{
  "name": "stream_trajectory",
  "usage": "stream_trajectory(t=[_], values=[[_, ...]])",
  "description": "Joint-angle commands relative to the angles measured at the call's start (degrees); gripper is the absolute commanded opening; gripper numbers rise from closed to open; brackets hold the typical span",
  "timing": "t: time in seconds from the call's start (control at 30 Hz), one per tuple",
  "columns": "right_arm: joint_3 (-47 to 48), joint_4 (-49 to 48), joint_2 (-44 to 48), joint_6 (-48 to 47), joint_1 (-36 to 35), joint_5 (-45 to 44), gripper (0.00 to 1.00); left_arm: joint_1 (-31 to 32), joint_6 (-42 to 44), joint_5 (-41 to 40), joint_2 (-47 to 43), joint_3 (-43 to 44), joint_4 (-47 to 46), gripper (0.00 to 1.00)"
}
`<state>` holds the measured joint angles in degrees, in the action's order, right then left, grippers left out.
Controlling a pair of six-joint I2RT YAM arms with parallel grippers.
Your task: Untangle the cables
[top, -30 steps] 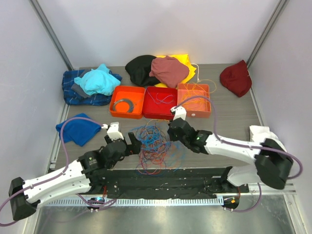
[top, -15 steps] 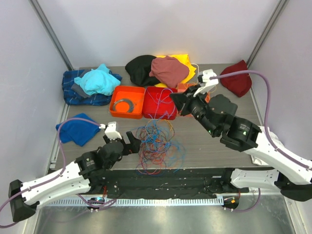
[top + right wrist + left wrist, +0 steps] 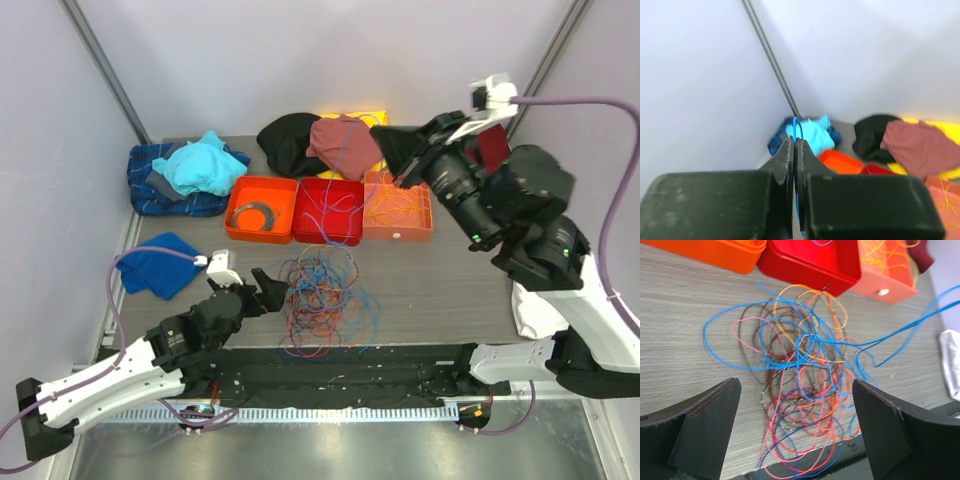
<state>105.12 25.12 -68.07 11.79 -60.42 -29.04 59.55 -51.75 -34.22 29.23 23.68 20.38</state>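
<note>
The cables (image 3: 320, 300) lie in a loose tangle of blue, red, orange, pink and brown loops near the table's front edge; the left wrist view shows them (image 3: 805, 365) spread just ahead of the fingers. My left gripper (image 3: 262, 285) (image 3: 795, 390) sits low at the tangle's left side, open, with nothing between its jaws. My right gripper (image 3: 385, 142) (image 3: 794, 145) is raised high over the bins, shut on a thin blue cable (image 3: 796, 125) that loops out above its tips. That blue cable (image 3: 935, 300) runs taut up and to the right from the tangle.
Three bins stand in a row behind the tangle: orange (image 3: 262, 208), red (image 3: 330, 212) with wires inside, light orange (image 3: 398, 205) with orange wires. Cloths lie around: blue (image 3: 160, 265), teal on plaid (image 3: 200, 165), black (image 3: 288, 140), maroon (image 3: 345, 143), white (image 3: 535, 305).
My right arm has risen from the tangle up and back toward the far right, staying shut and drawing a blue cable with it. The left gripper has stayed open by the tangle.
</note>
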Motion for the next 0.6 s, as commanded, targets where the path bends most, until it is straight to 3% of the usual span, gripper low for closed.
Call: stream_trajectory(t=[0.0,0.27,0.37,0.5,0.57], values=[[7.89,-0.96,-0.48,-1.69,-0.40,2.66,0.01,0.04,2.87,0.29,-2.51,-1.09,-8.07,1.00],[8.35,-1.22,-0.31,-0.54,-0.31,4.07,0.01,0.04,7.80,3.19,-6.47,-3.73,-16.94,1.00],[8.78,-1.31,-0.57,-0.11,-0.40,4.95,0.01,0.04,10.17,8.45,-4.98,-7.06,-28.78,1.00],[8.87,-0.69,-1.53,0.51,-0.31,5.66,0.01,0.04,13.25,16.97,4.48,-10.58,-48.36,1.00],[8.70,-0.69,-1.54,0.86,-0.31,6.01,0.01,0.04,15.26,17.69,8.19,-10.94,-52.88,1.00]])
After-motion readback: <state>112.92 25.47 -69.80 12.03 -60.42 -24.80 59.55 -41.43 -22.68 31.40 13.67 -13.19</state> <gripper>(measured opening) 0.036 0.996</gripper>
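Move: The blue strands rising from the tangle to the right hand stand about 7 cm ahead of the left hand, some 11 cm to its right and slightly above it. The cable tangle lies roughly 3 cm ahead, 9 cm right and 14 cm below, the red box 22 cm ahead and 10 cm right. From the right hand, high up with blue cable, the tangle is about 54 cm below, 6 cm left and 2 cm back; the red box lies 19 cm ahead, 5 cm left. Blue cable stays pinched in the shut right fingers as that hand finishes its pull, rising another 5 cm or so and easing slightly back before it all but halts. The left hand, fingers wide open, first climbs about 4 cm, then swings some 5 cm right towards the raised blue strands, its fingers tipping up and turning clockwise by nearly 15 degrees. ##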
